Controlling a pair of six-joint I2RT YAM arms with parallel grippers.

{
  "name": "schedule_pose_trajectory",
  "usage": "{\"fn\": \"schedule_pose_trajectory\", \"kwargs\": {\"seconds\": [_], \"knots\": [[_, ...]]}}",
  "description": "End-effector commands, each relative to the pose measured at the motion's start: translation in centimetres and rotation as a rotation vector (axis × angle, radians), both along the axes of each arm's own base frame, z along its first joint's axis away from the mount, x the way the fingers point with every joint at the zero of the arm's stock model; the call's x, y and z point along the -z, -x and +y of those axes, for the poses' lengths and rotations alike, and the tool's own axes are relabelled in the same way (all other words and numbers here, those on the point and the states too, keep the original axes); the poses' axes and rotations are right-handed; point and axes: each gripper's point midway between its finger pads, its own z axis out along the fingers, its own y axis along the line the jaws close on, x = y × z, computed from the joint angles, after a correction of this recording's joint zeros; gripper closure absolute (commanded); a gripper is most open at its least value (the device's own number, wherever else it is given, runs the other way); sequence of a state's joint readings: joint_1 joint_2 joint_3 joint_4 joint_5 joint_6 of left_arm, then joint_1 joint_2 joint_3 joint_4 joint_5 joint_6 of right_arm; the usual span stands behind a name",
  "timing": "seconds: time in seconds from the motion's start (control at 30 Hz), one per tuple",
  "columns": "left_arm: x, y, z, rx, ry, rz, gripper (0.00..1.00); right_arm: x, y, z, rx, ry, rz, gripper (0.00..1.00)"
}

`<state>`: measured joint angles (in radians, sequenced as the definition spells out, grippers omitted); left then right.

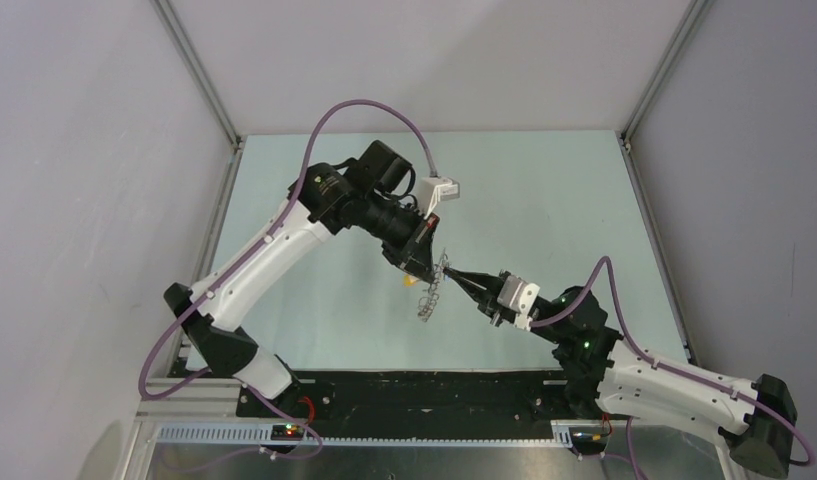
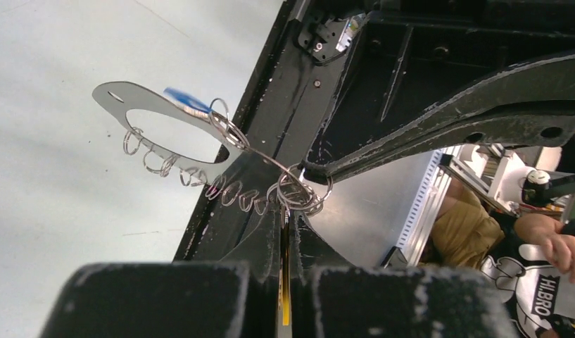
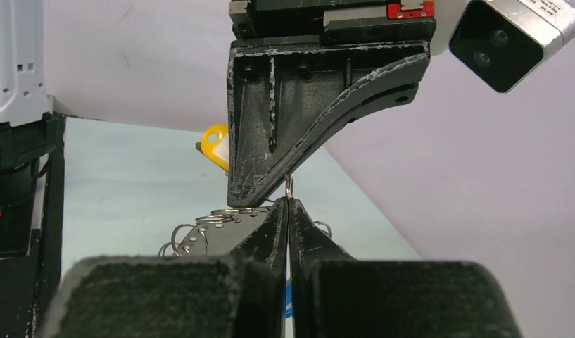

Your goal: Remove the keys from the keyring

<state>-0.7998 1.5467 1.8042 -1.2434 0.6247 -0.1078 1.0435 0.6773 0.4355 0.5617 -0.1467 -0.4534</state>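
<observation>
The keyring point(image 1: 431, 292) hangs in the air between both grippers, a flat grey loop point(image 2: 140, 97) fringed with small silvery rings. My left gripper point(image 1: 422, 266) is shut on a yellow-tagged key point(image 2: 285, 282), whose ring joins a cluster of small rings at its fingertips point(image 2: 270, 232). The tag shows yellow in the right wrist view point(image 3: 215, 144). My right gripper point(image 1: 452, 272) is shut, pinching a small ring at the loop's edge point(image 3: 289, 186). A blue tag point(image 2: 187, 103) hangs behind the loop. The loop also shows in the right wrist view point(image 3: 200, 239).
The pale green table top point(image 1: 544, 200) lies below the held ring. A black base rail point(image 1: 424, 390) runs along the near edge. Aluminium frame posts point(image 1: 199, 75) stand at the back corners. A person point(image 2: 509, 232) sits beyond the near edge.
</observation>
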Motion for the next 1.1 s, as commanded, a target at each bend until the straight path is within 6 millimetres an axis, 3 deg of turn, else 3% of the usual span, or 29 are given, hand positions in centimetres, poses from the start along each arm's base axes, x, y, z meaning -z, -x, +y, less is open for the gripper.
{"fn": "schedule_pose_trajectory", "kwargs": {"seconds": [0.0, 0.1, 0.2, 0.33, 0.6, 1.07], "knots": [[-2.3, 0.4, -0.9, 0.043, 0.098, 0.025, 1.00, -4.5, 1.4, -0.8, -0.054, -0.209, -0.068, 1.00], [-3.3, 0.4, -0.7, 0.055, 0.124, -0.025, 1.00, -3.7, 1.2, -0.5, -0.058, -0.219, -0.036, 1.00], [-3.5, 0.0, -0.1, 0.038, 0.114, -0.084, 1.00, -3.3, 1.0, -0.7, -0.051, -0.234, -0.012, 0.71], [-3.4, -0.3, 0.8, 0.016, 0.093, -0.141, 1.00, -2.4, 0.9, -1.0, -0.036, -0.200, 0.013, 0.63], [-3.1, 0.0, 0.9, 0.022, 0.090, -0.131, 1.00, -2.2, 1.1, -1.6, -0.022, -0.173, 0.025, 0.64], [-3.1, 0.3, 0.8, 0.025, 0.091, -0.121, 1.00, -2.7, 0.2, 1.2, -0.055, -0.109, 0.049, 0.65]]}}
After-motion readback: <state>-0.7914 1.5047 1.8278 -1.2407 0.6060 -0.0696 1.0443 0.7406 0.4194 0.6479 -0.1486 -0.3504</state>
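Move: The keyring plate hangs between the hands: its middle is about 2 cm back, 4 cm to the left and 6 cm below the closed right hand, whose tips still pinch a ring. The blue tag is level fore-and-aft with the right hand, some 3 cm left and 5 cm below. The yellow tag is about 2 cm back, 6 cm left and 1 cm above. From the left hand, still gripping the yellow tag, the plate lies roughly 2 cm back, 3 cm right and 8 cm below. The right fingers open about a third of the way and let go of the ring; the hand backs off up, right and back by about 2.5 cm, then comes down, left and forward some 4 cm, its open fingers returning around the plate's ringed upper end. Meanwhile the left hand keeps its pinch on the yellow tag and lifts about 2 cm, tilting slightly before holding still. ##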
